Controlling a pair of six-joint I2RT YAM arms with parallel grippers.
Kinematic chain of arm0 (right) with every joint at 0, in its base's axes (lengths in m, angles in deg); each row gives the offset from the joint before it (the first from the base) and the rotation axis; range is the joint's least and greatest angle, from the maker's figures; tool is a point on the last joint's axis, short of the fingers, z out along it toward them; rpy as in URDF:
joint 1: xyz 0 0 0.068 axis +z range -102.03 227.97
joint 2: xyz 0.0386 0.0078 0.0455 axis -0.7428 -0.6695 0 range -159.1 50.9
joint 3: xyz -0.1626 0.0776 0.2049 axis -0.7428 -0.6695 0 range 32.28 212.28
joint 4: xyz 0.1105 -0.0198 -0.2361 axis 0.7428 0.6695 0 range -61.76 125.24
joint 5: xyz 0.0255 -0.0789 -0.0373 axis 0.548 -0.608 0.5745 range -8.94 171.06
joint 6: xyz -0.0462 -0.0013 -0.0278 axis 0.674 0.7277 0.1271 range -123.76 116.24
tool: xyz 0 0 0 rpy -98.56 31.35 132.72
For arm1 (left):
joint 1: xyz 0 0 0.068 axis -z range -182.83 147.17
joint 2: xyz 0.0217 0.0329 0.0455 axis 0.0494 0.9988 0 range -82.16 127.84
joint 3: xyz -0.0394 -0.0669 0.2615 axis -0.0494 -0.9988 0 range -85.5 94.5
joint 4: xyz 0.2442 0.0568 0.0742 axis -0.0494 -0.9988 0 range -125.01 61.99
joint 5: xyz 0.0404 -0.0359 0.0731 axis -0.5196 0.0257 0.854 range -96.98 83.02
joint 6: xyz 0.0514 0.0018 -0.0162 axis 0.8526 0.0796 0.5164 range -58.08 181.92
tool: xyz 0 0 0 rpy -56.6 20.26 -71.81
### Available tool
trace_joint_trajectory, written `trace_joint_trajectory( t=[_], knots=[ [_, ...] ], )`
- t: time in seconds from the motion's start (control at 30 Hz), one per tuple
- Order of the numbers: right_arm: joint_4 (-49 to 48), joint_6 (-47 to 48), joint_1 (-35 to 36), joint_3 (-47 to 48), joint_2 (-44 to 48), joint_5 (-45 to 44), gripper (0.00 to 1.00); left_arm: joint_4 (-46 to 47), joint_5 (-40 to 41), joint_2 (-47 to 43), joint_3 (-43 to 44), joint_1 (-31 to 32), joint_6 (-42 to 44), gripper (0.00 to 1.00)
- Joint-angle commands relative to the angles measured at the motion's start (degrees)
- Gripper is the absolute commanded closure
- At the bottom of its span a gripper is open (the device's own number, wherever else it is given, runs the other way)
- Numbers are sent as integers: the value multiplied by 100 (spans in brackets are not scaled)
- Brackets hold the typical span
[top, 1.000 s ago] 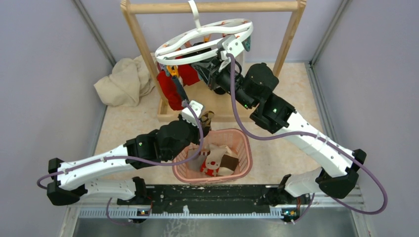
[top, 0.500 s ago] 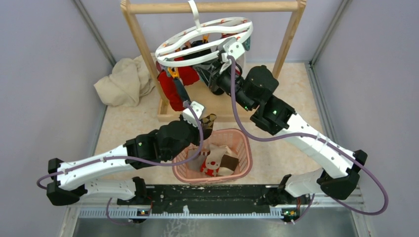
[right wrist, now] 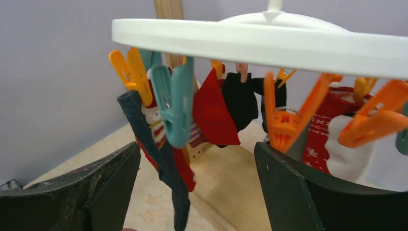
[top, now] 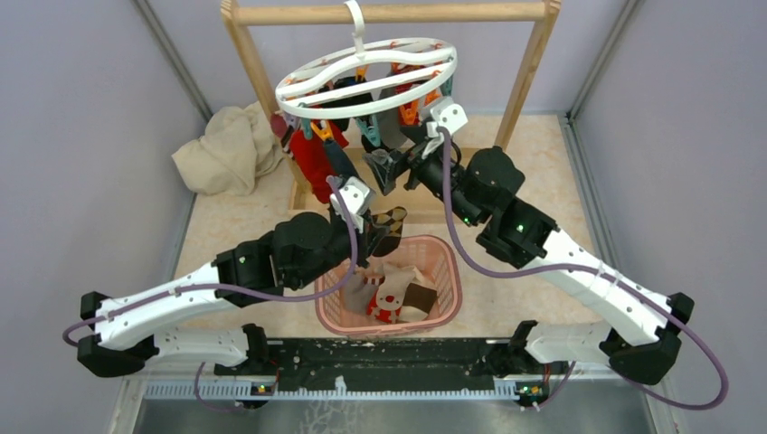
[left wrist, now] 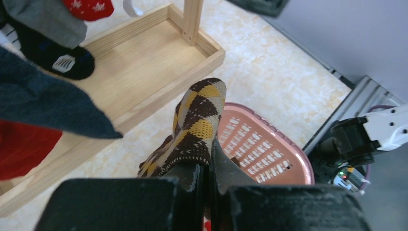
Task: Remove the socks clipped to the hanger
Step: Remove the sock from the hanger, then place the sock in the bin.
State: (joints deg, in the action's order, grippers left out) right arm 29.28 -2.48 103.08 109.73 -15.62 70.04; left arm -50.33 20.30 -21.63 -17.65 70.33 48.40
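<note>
The white ring hanger (top: 362, 77) hangs from the wooden rail, with orange and teal clips under its rim (right wrist: 250, 43). Several socks stay clipped to it: a red one (top: 312, 163), a dark navy one (right wrist: 163, 159), another red one (right wrist: 214, 110) and a black one (right wrist: 240, 98). My right gripper (top: 389, 167) is just below the ring's near side, open (right wrist: 196, 159), with nothing between its fingers. My left gripper (top: 384, 226) is shut on a brown and mustard checked sock (left wrist: 197, 125), which it holds over the far rim of the pink basket.
The pink slotted basket (top: 448, 271) sits near the arms' bases with several socks in it. The wooden rail frame (top: 389, 13) stands on a shallow wooden tray (left wrist: 130, 72). A beige cloth (top: 226, 149) lies bunched at the back left.
My right gripper has opened and dropped back from the ring, which has swung up and levelled out. The left arm has shifted slightly, still gripping the checked sock.
</note>
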Motion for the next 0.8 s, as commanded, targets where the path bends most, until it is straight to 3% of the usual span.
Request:
trace_joint_trajectory(
  t=[0.0,0.43,0.77],
  knots=[
    [-114,-208,37,-249,613,-409,11,70,-452,-181,343,22,-99,100],
    [557,-334,26,-962,1872,-1393,10,99,-1770,-212,650,22,-505,100],
    [838,-460,26,-1190,2206,-1602,9,409,-1961,159,98,22,-702,100]
  ],
)
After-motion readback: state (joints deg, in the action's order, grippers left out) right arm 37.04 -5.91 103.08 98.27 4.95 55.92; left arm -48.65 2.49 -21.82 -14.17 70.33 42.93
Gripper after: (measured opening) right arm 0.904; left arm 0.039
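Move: The pink basket, where the argyle sock pinched in my left hand is going, is almost straight below that hand, some 3 cm to the right and about 27 cm down. From the same hand the hanging dark blue sock is about 11 cm ahead, 8 cm left and 6 cm up. The basket lies roughly 9 cm back, 2 cm left and 40 cm below my empty right hand. The teal clip is some 5 cm ahead of this right hand, 5 cm left and 3 cm above. My right hand, already wide open, backs out from under the hanger ring, about 11 cm to the right and a little back, away from the teal clip. My left hand keeps its pinch on the argyle sock and draws it back about 5 cm and to the right over the basket, rising some 4 cm before dipping slightly, while turning clockwise some 15 degrees. ##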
